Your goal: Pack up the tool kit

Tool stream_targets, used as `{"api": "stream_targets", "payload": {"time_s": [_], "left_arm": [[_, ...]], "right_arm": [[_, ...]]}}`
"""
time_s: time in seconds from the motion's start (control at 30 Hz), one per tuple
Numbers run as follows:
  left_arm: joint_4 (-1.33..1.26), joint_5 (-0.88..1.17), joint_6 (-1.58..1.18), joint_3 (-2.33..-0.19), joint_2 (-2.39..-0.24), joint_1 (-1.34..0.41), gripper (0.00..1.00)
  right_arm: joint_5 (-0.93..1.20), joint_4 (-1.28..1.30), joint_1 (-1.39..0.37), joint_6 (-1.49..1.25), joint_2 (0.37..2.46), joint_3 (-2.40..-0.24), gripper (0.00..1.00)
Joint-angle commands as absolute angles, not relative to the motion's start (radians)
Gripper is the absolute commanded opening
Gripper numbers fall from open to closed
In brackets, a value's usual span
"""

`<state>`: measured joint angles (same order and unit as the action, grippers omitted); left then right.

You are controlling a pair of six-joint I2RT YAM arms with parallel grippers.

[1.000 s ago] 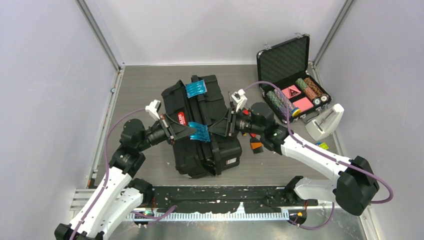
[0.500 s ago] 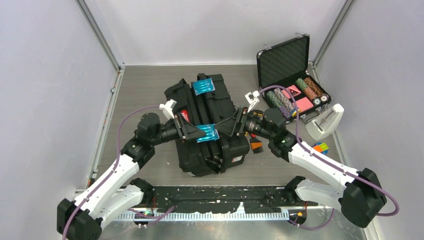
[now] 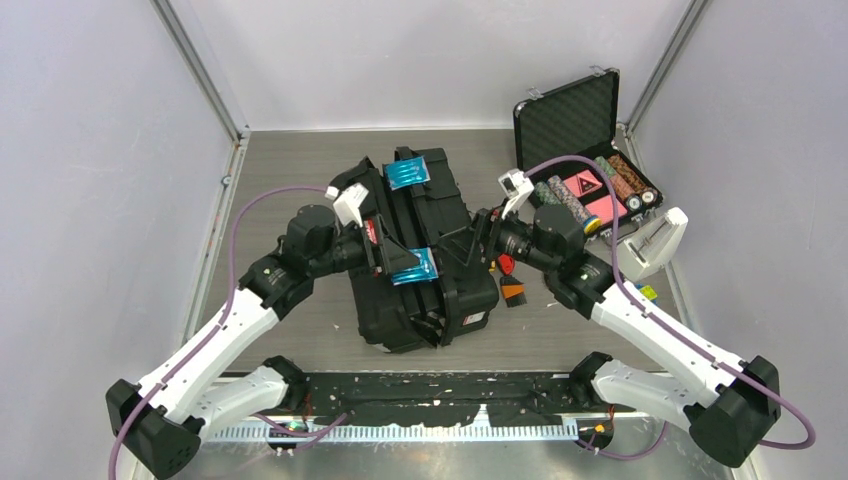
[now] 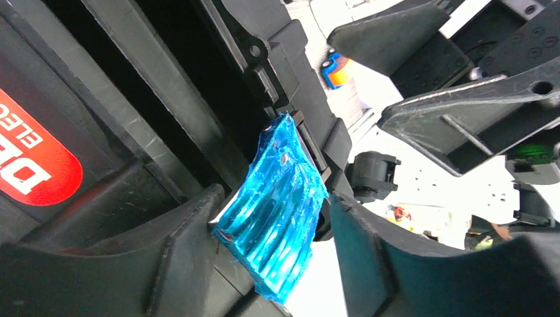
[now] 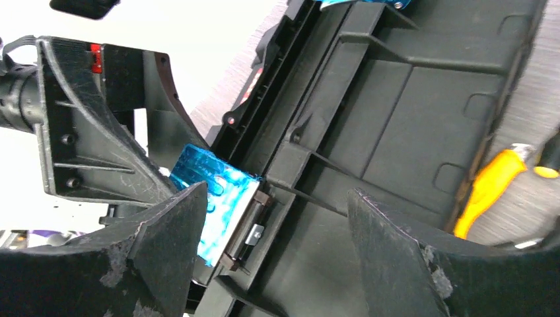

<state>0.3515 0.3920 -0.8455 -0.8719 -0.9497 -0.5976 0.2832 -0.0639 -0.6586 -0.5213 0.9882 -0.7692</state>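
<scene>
The tool kit point(image 3: 440, 290) is a large black toolbox, closed, in the middle of the table, with two blue latches. The far latch point(image 3: 408, 172) is free. The near latch point(image 3: 414, 266) point(image 4: 280, 211) sticks up between the fingers of my left gripper point(image 3: 393, 262) point(image 4: 276, 197), which is open; the latch touches one finger and is clear of the other. My right gripper point(image 3: 470, 248) point(image 5: 277, 191) is open over the box's ribbed side, with the same latch point(image 5: 212, 193) beside its left finger. Right of the box lie a red tool point(image 3: 505, 264) and a yellow-handled tool point(image 5: 490, 186).
An open foam-lined case of poker chips point(image 3: 590, 170) stands at the back right. A white block point(image 3: 650, 245) and a small multicoloured piece point(image 3: 645, 292) lie near the right wall. An orange-and-black piece point(image 3: 513, 292) sits by the box's right side.
Both grippers have opened; the left was shut on the near blue latch. Both arms and the toolbox have shifted a little to the right and away.
</scene>
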Motion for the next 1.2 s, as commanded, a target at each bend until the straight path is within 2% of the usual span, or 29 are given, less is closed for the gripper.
{"api": "stream_targets", "payload": {"time_s": [0.0, 0.07, 0.3, 0.5, 0.67, 0.83, 1.0, 1.17], "left_arm": [[0.454, 0.328, -0.758, -0.923, -0.962, -0.601, 0.67], [0.462, 0.331, -0.750, -0.935, -0.968, -0.601, 0.76], [0.495, 0.298, -0.721, -0.953, -0.975, -0.601, 0.83], [0.542, 0.238, -0.687, -0.981, -0.960, -0.601, 0.91], [0.588, 0.186, -0.663, -1.002, -0.948, -0.601, 0.98], [0.682, 0.074, -0.616, -1.075, -0.934, -0.598, 1.00], [0.777, -0.095, -0.561, -1.135, -0.940, -0.599, 1.00], [0.850, -0.267, -0.520, -1.184, -0.978, -0.598, 1.00]], "right_arm": [[0.196, 0.051, -0.656, -0.387, 0.983, -0.892, 0.82], [0.177, 0.104, -0.656, -0.356, 1.020, -0.958, 0.82], [0.150, 0.271, -0.677, -0.276, 1.227, -1.190, 0.81], [0.014, 0.409, -0.740, -0.216, 1.399, -1.386, 0.80], [-0.090, 0.474, -0.778, -0.181, 1.511, -1.456, 0.76], [-0.156, 0.511, -0.787, -0.167, 1.568, -1.485, 0.70], [-0.177, 0.522, -0.791, -0.163, 1.593, -1.486, 0.60], [-0.178, 0.522, -0.796, -0.165, 1.602, -1.487, 0.56]]}}
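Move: The toolbox's lid rim, where the right hand will come down, lies about 8 cm ahead of it, 4 cm left and 5 cm below; from that hand the far blue latch is some 14 cm ahead and 8 cm left, the near blue latch 4 cm back and 8 cm left. From the left hand, the near latch is 1 cm back and 2 cm right, the red label about 5 cm ahead and 7 cm left. Right arcs some 9 cm forward and down over the rim, fingers partly closing; left opens fully, withdrawing leftward. ##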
